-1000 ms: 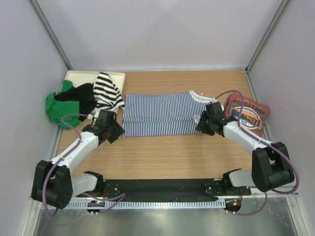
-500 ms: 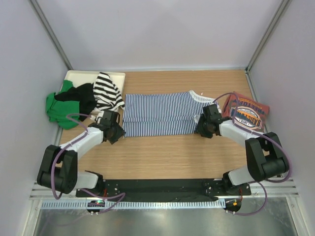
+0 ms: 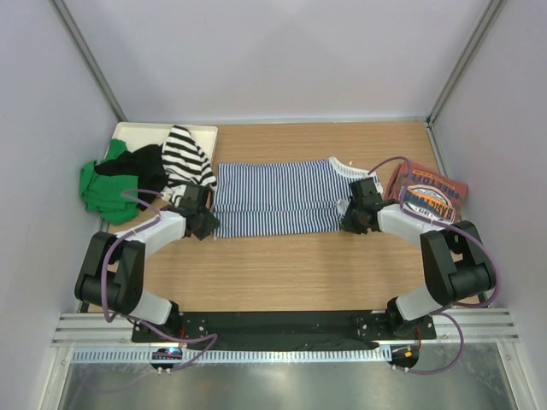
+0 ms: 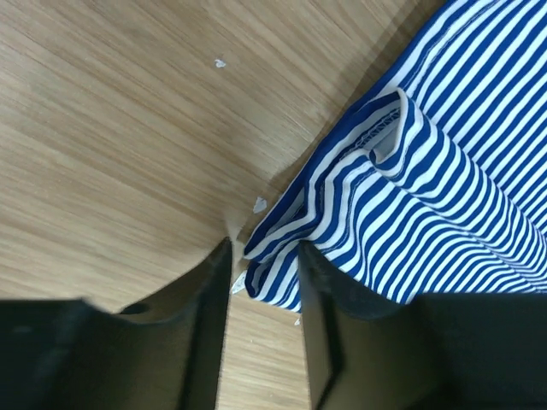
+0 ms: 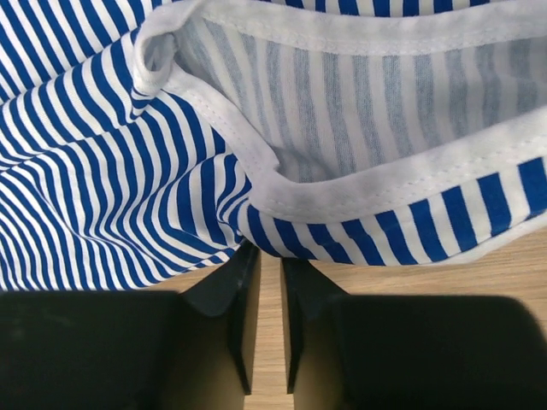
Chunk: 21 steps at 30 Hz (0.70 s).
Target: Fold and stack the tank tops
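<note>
The navy-and-white striped tank top (image 3: 273,198) lies spread flat across the middle of the table. My left gripper (image 3: 208,224) is at its near left corner. In the left wrist view the jaws (image 4: 263,256) stand open around that corner of the cloth (image 4: 444,171), with a gap beside the left finger. My right gripper (image 3: 349,220) is at the near right edge, by the white-trimmed opening. Its jaws (image 5: 269,252) are nearly together on the hem of the striped top (image 5: 128,171). The brick-red tank top (image 3: 432,201) with the printed logo lies folded at the far right.
A pile of tops sits at the back left: a green one (image 3: 102,186), a black one (image 3: 137,166) and a wide black-and-white striped one (image 3: 186,158), partly on a pale tray (image 3: 128,130). Grey walls close in both sides.
Both grippers moved down onto the striped top's near corners. The right jaws closed much narrower; the left jaws narrowed slightly.
</note>
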Available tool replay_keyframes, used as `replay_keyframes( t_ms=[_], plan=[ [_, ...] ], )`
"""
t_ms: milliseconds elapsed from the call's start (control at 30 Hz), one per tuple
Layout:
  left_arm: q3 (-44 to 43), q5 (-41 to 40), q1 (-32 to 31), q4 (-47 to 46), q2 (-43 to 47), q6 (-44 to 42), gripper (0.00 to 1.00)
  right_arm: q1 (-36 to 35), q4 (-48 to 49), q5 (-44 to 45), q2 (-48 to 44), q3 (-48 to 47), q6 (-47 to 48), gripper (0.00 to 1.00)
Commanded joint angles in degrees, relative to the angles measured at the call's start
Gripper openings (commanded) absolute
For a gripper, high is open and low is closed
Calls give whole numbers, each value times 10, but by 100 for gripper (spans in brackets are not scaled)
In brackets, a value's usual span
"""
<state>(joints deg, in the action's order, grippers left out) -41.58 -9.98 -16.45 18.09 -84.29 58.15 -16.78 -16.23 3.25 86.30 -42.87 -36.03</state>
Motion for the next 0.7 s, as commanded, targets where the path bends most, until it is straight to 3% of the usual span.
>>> replay_keyframes(
  t_ms=[0,33,67,100,367,667],
  plan=[
    [0,-7,-1,-15,-25,-1,34,-4,17,16,11,-21,10,18],
    [-1,-10,-2,-16,-27,-3,28,-3,15,15,13,-23,11,11],
    [-2,-10,-2,-17,-30,-6,10,-3,12,17,16,-26,12,7],
    [-1,-11,-2,-18,-31,-10,2,-4,10,17,16,-27,14,4],
    [60,-3,-2,-3,66,0,0,-19,-40,44,-42,11,8,1],
    [151,21,-11,55,245,18,0,-124,-114,88,-197,99,-68,1]
  ],
)
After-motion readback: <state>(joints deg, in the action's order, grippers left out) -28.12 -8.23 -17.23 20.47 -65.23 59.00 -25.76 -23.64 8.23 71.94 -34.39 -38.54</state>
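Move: The striped tank top lies flat between the hands: its near left corner is about 1 cm ahead of the left hand and 1 cm below, and its near edge by the armhole is about 1 cm ahead of and 1 cm below the right hand. The black-and-white striped top in the tray is some 22 cm ahead of the left hand and 7 cm to its left. The folded red pile sits roughly 12 cm ahead of the right hand and 24 cm to its right. Both hands pinch shut on the striped tank top's near edge, then drag it back about 6 cm. ##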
